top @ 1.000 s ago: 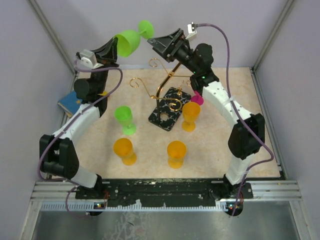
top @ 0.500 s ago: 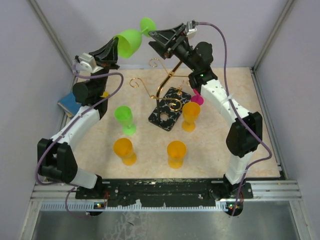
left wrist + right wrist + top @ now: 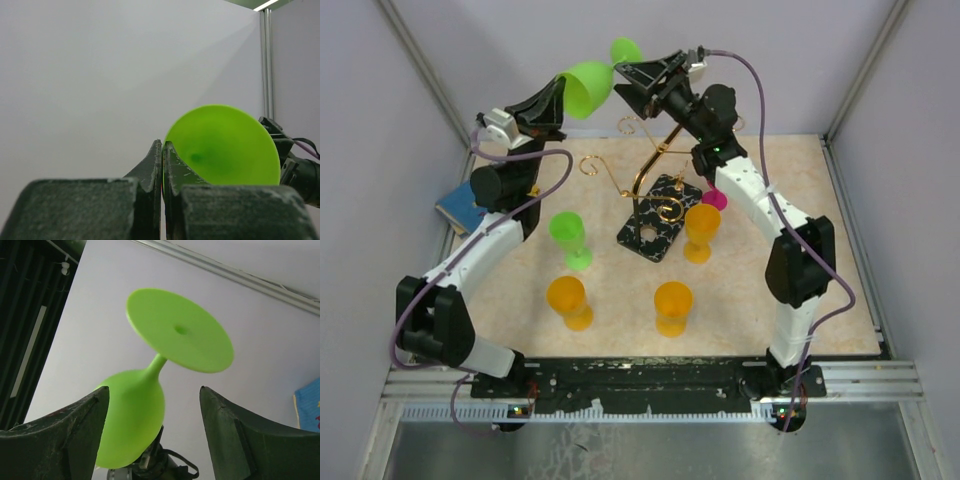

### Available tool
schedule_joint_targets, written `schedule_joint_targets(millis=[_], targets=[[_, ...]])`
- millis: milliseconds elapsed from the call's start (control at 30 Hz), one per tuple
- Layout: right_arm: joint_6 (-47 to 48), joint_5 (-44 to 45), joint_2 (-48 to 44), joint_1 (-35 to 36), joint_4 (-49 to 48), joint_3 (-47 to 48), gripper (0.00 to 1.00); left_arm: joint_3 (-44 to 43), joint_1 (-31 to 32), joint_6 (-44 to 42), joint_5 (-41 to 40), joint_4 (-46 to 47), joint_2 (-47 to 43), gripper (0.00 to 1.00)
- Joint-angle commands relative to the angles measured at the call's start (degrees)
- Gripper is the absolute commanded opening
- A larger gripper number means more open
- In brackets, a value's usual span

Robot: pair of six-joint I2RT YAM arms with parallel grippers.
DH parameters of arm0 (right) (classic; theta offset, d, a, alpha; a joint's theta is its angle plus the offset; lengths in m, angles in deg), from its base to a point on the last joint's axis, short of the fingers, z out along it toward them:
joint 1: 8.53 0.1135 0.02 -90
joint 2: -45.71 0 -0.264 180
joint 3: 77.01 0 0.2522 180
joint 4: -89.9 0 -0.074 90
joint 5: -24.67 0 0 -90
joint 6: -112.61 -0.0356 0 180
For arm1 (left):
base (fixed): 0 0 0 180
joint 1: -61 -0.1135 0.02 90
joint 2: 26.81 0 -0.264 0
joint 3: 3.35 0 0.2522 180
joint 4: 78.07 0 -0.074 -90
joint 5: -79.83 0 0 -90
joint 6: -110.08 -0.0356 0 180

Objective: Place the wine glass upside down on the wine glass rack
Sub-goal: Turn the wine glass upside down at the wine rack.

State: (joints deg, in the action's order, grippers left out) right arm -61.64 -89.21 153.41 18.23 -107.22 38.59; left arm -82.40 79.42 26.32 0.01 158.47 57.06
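A lime-green wine glass [image 3: 586, 84] is held high in the air near the back wall, lying sideways with its foot [image 3: 625, 50] pointing right. My left gripper [image 3: 556, 100] is shut on the rim of its bowl [image 3: 222, 145], one finger inside and one outside. My right gripper [image 3: 627, 82] is open. In the right wrist view its fingers [image 3: 90, 415] stand on either side of the bowl [image 3: 132, 415], below the round foot [image 3: 180, 337], and the right finger is well apart from the glass. The wine glass rack [image 3: 645, 172], gold wire on a black marbled base [image 3: 660, 222], stands below on the table.
Several other glasses stand on the table: a green one [image 3: 570, 240], orange ones [image 3: 570, 300] [image 3: 672, 305] [image 3: 701, 230] and a pink one [image 3: 714, 198] behind the rack. A blue object [image 3: 458, 207] lies at the left wall. The walls are close behind the raised grippers.
The left arm carried the green glass up and to the right. The right gripper moved in around the glass near its stem, and its jaws narrowed.
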Motion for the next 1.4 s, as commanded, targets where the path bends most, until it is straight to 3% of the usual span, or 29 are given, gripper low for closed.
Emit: schedule_joint_targets(millis=[0,467,833,1367], targets=[[-2.7,0.1,1.1,0.0,-3.1,4.0,0.71,-0.7,1.2,0.3,0.1,2.8,0.5,0.0],[-4.6,0.2,3.2,0.1,-6.1,6.7,0.58,-2.2,3.4,0.5,-0.4,3.5,3.8,0.0],[-4.0,-0.7,5.0,0.2,-4.5,9.7,0.28,-3.5,5.5,-1.0,-0.3,3.3,5.7,0.0],[-0.3,-2.0,7.3,0.2,1.1,15.7,0.28,-4.6,9.8,-2.6,0.4,2.1,7.3,0.0]])
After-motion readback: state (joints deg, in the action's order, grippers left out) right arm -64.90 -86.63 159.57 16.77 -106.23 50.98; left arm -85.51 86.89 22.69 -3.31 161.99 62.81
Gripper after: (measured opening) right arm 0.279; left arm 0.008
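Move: The right hand, wide open, has the glass's stem just in front of its fingers, about 3 cm to its left, 2 cm ahead and 4 cm higher. The foot is roughly 4 cm ahead, 1 cm left and 7 cm up, the bowl some 8 cm left at nearly its own height; the rack's middle lies about 8 cm right, 6 cm back and 20 cm down. From the left hand, still pinching the rim, the stem is some 9 cm right, 3 cm ahead and 6 cm up. The right fingers close around the wine glass's stem, just under its foot, narrowing from about three quarters open until they settle around it; that hand rises some 4 cm, with 2 to 3 cm forward. Meanwhile the left hand keeps its pinch on the rim and carries the glass about 5 cm right, towards the right gripper, dipping and partly recovering on the way. ##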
